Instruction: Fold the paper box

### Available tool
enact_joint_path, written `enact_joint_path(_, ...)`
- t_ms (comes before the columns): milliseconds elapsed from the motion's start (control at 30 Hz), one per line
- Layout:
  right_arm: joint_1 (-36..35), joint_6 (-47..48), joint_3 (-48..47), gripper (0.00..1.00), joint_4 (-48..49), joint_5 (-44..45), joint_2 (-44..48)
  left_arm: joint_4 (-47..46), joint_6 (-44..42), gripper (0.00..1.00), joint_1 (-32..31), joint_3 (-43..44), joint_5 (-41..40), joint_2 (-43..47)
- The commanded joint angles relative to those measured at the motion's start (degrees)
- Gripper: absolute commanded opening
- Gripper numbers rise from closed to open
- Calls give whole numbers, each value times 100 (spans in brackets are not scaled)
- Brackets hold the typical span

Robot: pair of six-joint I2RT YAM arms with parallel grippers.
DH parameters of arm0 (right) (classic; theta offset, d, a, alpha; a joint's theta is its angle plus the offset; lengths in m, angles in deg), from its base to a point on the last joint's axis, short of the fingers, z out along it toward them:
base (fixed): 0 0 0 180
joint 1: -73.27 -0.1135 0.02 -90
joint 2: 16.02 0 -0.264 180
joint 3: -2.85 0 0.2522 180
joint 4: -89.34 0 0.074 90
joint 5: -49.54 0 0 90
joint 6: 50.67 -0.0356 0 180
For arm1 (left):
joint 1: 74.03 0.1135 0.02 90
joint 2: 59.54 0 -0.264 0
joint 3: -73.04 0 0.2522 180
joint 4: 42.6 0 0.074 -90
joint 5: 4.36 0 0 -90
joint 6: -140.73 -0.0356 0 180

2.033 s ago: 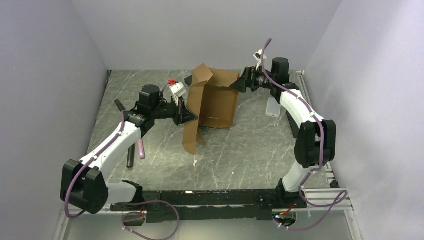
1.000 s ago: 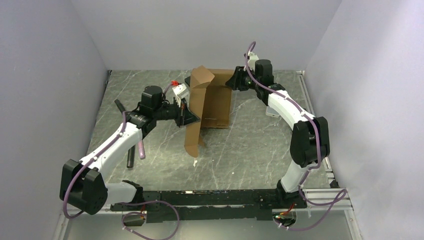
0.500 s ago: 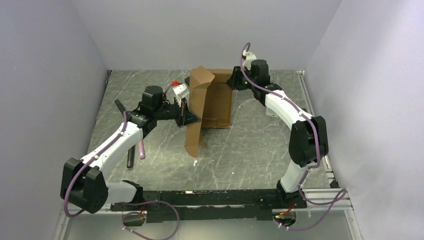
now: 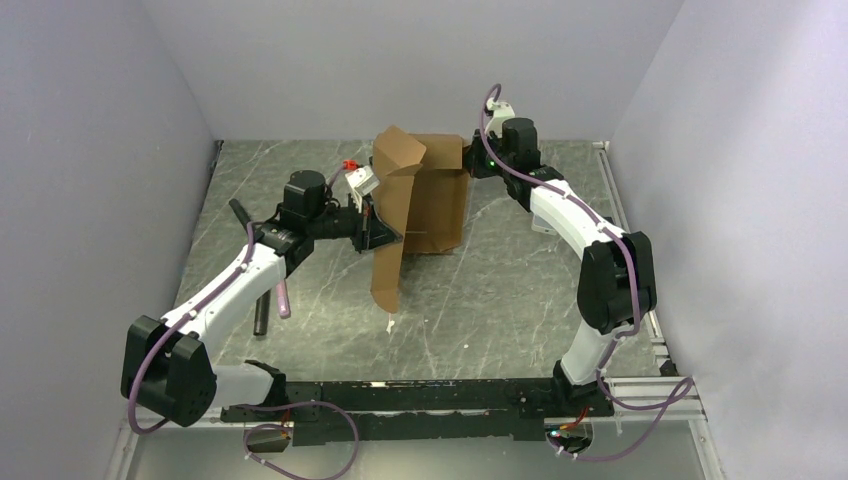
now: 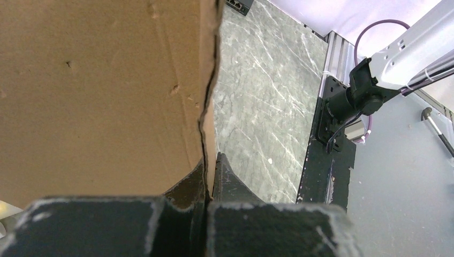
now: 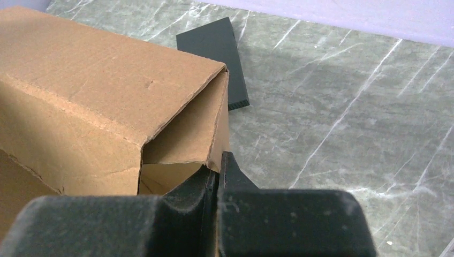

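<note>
The brown paper box (image 4: 436,200) stands half-folded at the middle of the table, one long flap (image 4: 388,262) upright and reaching toward the near side. My left gripper (image 4: 378,233) is shut on that flap's edge. In the left wrist view the cardboard (image 5: 101,91) runs between the left gripper's (image 5: 210,162) tips. My right gripper (image 4: 468,160) is shut on the box's far right corner. In the right wrist view, the right gripper (image 6: 218,162) pinches the thin end wall of the box (image 6: 96,91).
A flat black slab (image 6: 214,48) lies on the marble just beyond the box. A dark cylinder (image 4: 262,312) and a purple pen (image 4: 283,297) lie by the left arm. A translucent container (image 4: 545,215) sits under the right arm. A white scrap (image 4: 389,323) lies near the flap's end.
The right arm swung in to the box's far right corner and its gripper closed on the cardboard wall there. The far panels shifted slightly. The left gripper kept hold of the flap.
</note>
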Motion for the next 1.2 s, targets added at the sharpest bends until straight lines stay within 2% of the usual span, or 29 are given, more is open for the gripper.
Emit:
enact_joint_path(0, -26, -3, -24, 0, 478, -71, 225, -274, 159, 0, -34, 42, 145, -6)
enact_joint_path(233, -71, 83, -101, 0, 314, -112, 231, -182, 191, 0, -36, 105, 33, 13)
enact_joint_path(500, -428, 479, -243, 30, -75, -246, 419, -46, 146, 0, -33, 208, -21, -62)
enact_joint_path(633, -447, 686, -212, 40, -258, -341, 583, 36, 119, 0, -33, 201, -167, -15)
enact_joint_path(833, -393, 995, 64, 60, -402, -713, 883, 3, 197, 0, -8, 105, -400, 82)
enact_joint_path(1100, -246, 1311, 289, 81, -711, -1606, 1084, -68, 277, 0, 46, 2, -365, 184)
enact_joint_path(1167, -241, 1295, 279, 82, -779, -1837, 1049, -90, 297, 0, 46, -9, -335, 188)
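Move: The right hand has the paper box's far right corner flap between its shut fingertips, so it lies right at the hand point. The top panel of the box's far wall runs off from there, its middle roughly 7 cm left and 2 cm ahead, and the far left flap stands some 13 cm left and 1 cm ahead. A dark block lies on the table about 15 cm left, 4 cm ahead and 20 cm below. From the left hand, pinching the left wall's edge, the corner flap is around 19 cm ahead and 13 cm right. The right hand holds the corner flap briefly, then opens its fingers wide to let go, slipping about 3 cm left as they part before drawing back some 6 cm and rising about 3 cm over the box's right side, with the wrist turning roughly 15 degrees counter-clockwise. Meanwhile the left hand keeps its shut pinch on the left wall's edge and holds the box nearly in place. ##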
